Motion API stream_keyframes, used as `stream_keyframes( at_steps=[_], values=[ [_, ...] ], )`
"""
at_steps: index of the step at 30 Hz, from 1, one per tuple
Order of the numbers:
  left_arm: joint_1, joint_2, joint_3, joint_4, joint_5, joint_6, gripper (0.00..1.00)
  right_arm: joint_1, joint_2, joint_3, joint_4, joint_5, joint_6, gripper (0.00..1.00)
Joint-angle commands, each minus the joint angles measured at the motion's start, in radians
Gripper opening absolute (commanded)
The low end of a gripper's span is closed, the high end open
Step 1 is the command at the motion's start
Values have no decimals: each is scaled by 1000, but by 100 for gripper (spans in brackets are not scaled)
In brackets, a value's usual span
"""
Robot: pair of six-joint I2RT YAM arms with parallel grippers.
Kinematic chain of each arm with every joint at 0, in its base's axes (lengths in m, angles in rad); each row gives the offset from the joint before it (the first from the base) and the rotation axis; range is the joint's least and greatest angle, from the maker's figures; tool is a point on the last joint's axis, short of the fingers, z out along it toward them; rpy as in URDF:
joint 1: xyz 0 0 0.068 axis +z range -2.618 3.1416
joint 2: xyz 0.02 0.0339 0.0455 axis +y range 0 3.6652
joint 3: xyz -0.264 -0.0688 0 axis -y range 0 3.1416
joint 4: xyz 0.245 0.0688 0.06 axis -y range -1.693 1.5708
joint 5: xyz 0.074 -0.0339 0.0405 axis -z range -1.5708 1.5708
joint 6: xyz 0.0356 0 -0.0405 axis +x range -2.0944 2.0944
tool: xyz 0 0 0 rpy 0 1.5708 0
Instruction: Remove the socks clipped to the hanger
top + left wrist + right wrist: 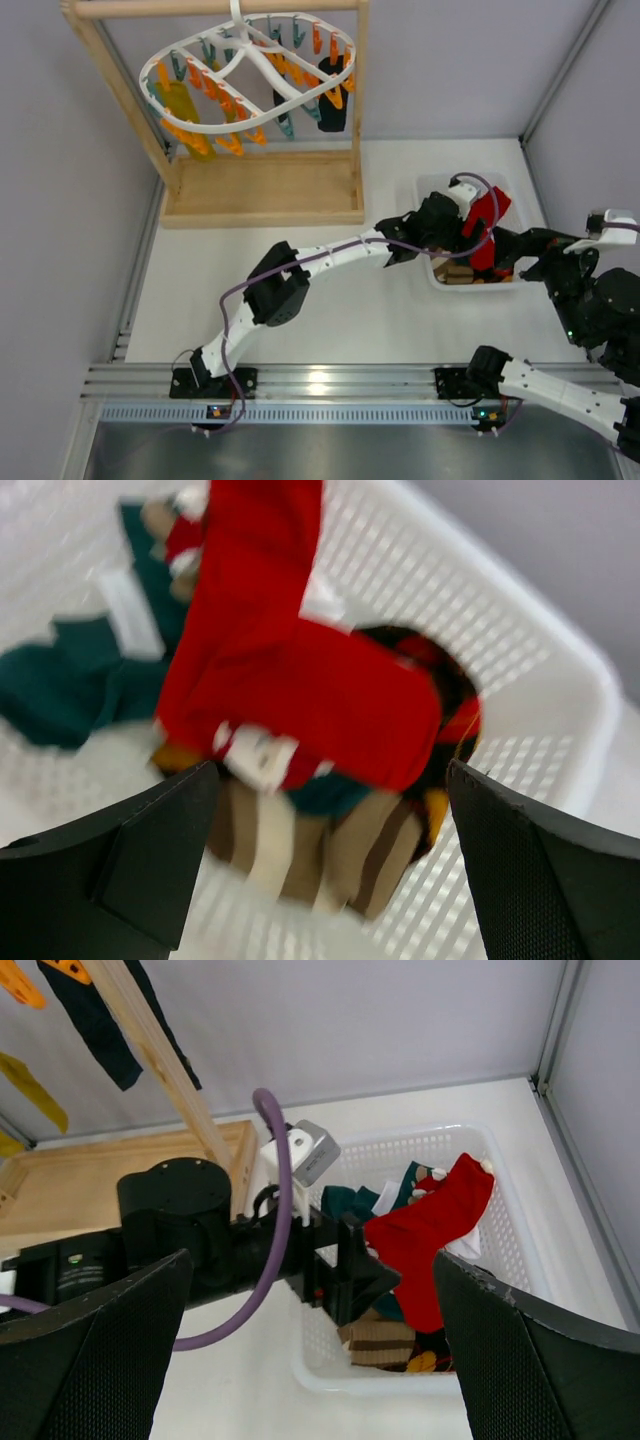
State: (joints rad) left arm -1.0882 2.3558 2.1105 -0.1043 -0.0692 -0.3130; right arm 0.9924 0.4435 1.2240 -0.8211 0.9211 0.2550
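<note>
The white hanger (255, 75) hangs from the wooden frame at the back left, with orange and teal clips. A mustard yellow sock (180, 105) and dark navy socks (332, 95) are still clipped to it; the navy sock (95, 1020) also shows in the right wrist view. A red sock (487, 225) lies on top of the pile in the white basket (428, 190). My left gripper (460, 238) hovers over that basket, open and empty, with the red sock (290, 670) just beyond its jaws. My right gripper (503, 255) is open and empty at the basket's right side.
The basket (520, 1260) also holds teal, tan striped and dark patterned socks. The wooden frame's post (357, 110) and base tray (260, 190) stand left of the basket. Grey walls close in at the back and right. My left gripper (350, 1270) fills the right wrist view's middle.
</note>
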Motion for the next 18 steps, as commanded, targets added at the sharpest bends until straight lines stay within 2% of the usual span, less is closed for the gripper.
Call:
stream_keyframes(
  at_steps=[1, 9, 13, 18],
  values=[
    [1, -228, -162, -25, -119, 23, 99, -3, 17, -24, -3, 10, 15, 99],
    [1, -588, -646, -23, -513, 34, 99, -1, 84, -73, 106, -34, 4, 99],
    [2, -697, -796, -23, -717, 25, 99, -1, 110, -98, 172, -63, -3, 99],
    [66, -762, -940, -18, -857, -40, 99, -3, 142, -121, 215, -100, -2, 99]
  ],
)
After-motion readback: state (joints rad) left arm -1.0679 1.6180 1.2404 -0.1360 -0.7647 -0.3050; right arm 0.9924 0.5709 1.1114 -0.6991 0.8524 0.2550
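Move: The black sock hanging at the hanger's right end is about 33 cm to the left of the open left hand, 12 cm ahead and 18 cm above; a narrower dark sock hangs some 9 cm to the left of the black sock. The dropped red sock lies in the white bin, 5 cm ahead of the left hand, 3 cm to its right and 14 cm below. From the right hand, the black sock is about 26 cm ahead, 35 cm left and slightly lower; the red sock is 17 cm ahead, 4 cm right and 36 cm below. With empty fingers wide open, the left hand sweeps quickly left, about 27 cm, from over the white bin back towards the hanging black sock, dipping slightly before rising to end some 3 cm higher, while its wrist swings counter-clockwise by nearly 40 degrees so the fingers come round to point more forward. The right hand, also empty and open, eases left about 6 cm with some 3 cm forward and 3 cm down, closing in on the hanger side as the left arm clears the bin; neither touches a sock. ##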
